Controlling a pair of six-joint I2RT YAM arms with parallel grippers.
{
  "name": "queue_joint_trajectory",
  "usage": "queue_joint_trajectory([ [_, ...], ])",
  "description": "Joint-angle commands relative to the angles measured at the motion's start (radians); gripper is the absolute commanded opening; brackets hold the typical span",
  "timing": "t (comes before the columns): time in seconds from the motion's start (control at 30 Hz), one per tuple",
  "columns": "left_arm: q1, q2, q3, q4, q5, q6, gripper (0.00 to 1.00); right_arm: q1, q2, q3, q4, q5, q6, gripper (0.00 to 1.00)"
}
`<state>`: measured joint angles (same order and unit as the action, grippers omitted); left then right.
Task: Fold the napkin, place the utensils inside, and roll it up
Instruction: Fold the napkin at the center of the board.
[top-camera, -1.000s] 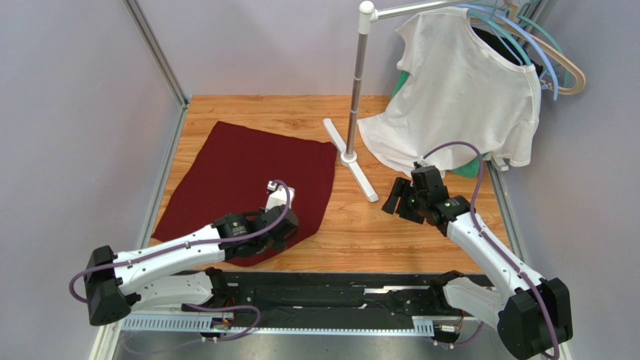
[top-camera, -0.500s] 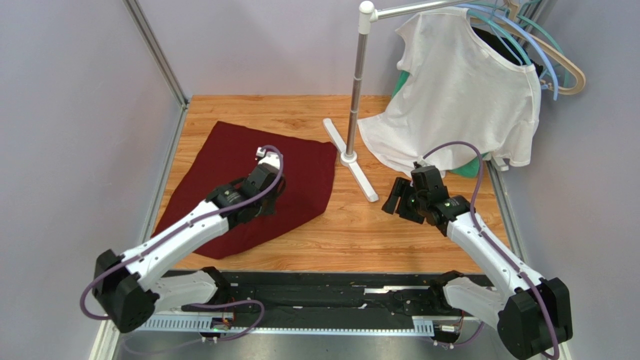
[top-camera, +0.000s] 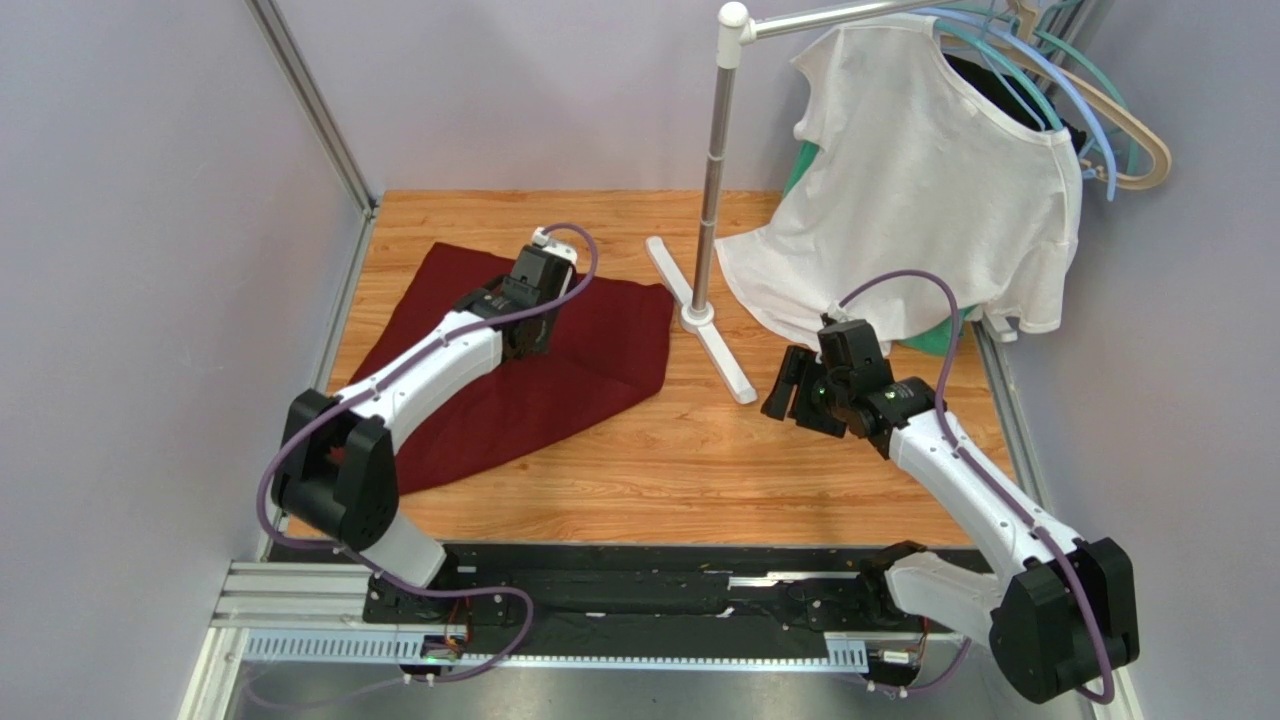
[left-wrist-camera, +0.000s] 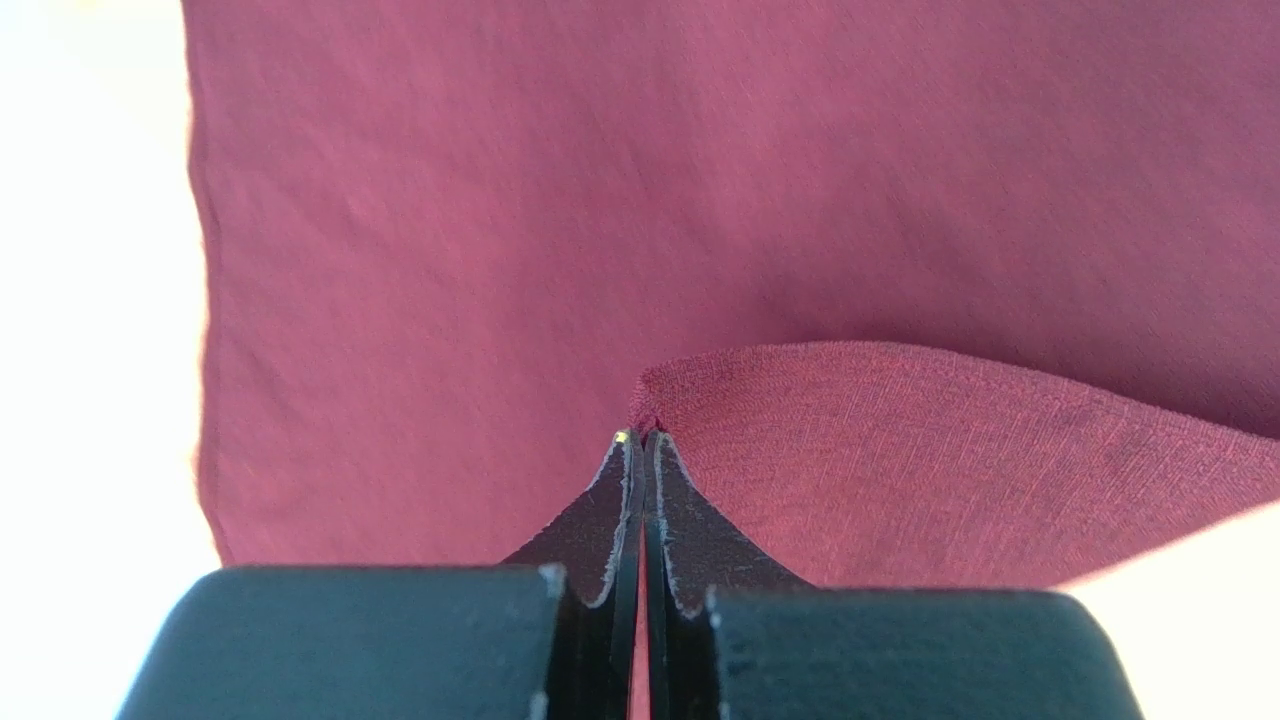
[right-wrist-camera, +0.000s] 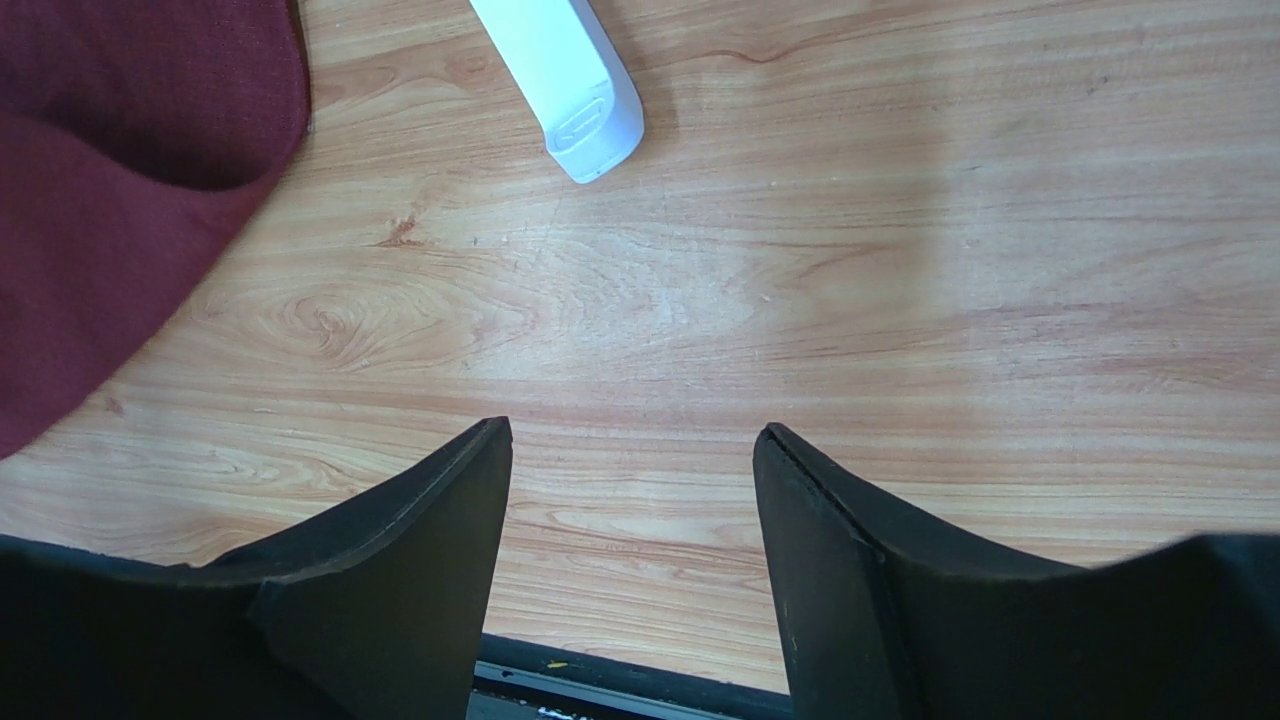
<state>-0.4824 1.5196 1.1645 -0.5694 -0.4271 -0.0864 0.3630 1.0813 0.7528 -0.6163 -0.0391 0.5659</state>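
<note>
The dark maroon napkin (top-camera: 601, 360) lies on the left half of the wooden table (top-camera: 781, 465), with its near part doubled over toward the back. My left gripper (top-camera: 529, 320) reaches over its far part and is shut on a pinched tip of the cloth. In the left wrist view the jaws (left-wrist-camera: 643, 438) meet on that tip, and the lifted flap (left-wrist-camera: 932, 450) hangs over the flat lower layer (left-wrist-camera: 751, 180). Over bare wood right of the napkin, my right gripper (top-camera: 784, 393) is open and empty (right-wrist-camera: 631, 435). An edge of the napkin (right-wrist-camera: 120, 195) shows at its left. The utensils are out of view.
A white rack pole (top-camera: 715, 165) stands at the back centre, and one foot (top-camera: 724, 356) runs toward my right gripper; its tip (right-wrist-camera: 579, 98) shows in the right wrist view. A white T-shirt (top-camera: 917, 180) hangs on hangers (top-camera: 1120, 128) at the back right. A metal rail (top-camera: 323, 375) borders the left.
My left gripper has travelled from the napkin's near edge toward the back, pulling the pinched cloth over the rest. The right gripper has barely shifted.
</note>
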Motion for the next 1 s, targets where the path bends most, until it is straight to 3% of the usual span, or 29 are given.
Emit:
queue_joint_trajectory([
  [0.0, 0.069, 0.094, 0.107, 0.094, 0.016, 0.146, 0.00, -0.002, 0.023, 0.063, 0.006, -0.015, -0.034, 0.64],
  [0.3, 0.212, 0.281, 0.286, 0.140, 0.148, 0.309, 0.00, -0.001, 0.052, 0.095, -0.008, -0.007, -0.067, 0.64],
  [0.97, 0.409, 0.557, 0.645, 0.066, 0.332, 0.398, 0.00, -0.001, 0.114, 0.109, -0.034, 0.038, -0.113, 0.64],
])
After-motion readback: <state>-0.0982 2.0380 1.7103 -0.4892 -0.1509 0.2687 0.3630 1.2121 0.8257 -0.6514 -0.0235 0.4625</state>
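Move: The left hand already pinches the napkin's near-right corner and is carrying it over the cloth towards the far-left corner, which lies about 22 cm ahead, 16 cm to this hand's left and roughly 9 cm below. At about the same depth below, the napkin's far-right corner is some 14 cm ahead and 21 cm right, and the white stand's foot some 9 cm ahead and 25 cm right. From the idle right hand, the far-left corner is about 33 cm ahead, 55 cm left and 7 cm lower. With its fingers still shut on the napkin's corner, the left hand sweeps forward about 17 cm over the cloth and carries the flap diagonally towards the far-left corner, staying almost level with its attitude nearly unchanged. It bears left as it goes, some 9 cm in all, moving fast at first and slowing near the far edge, where the leftward part grows to match the forward part, and it keeps hold of the corner. ##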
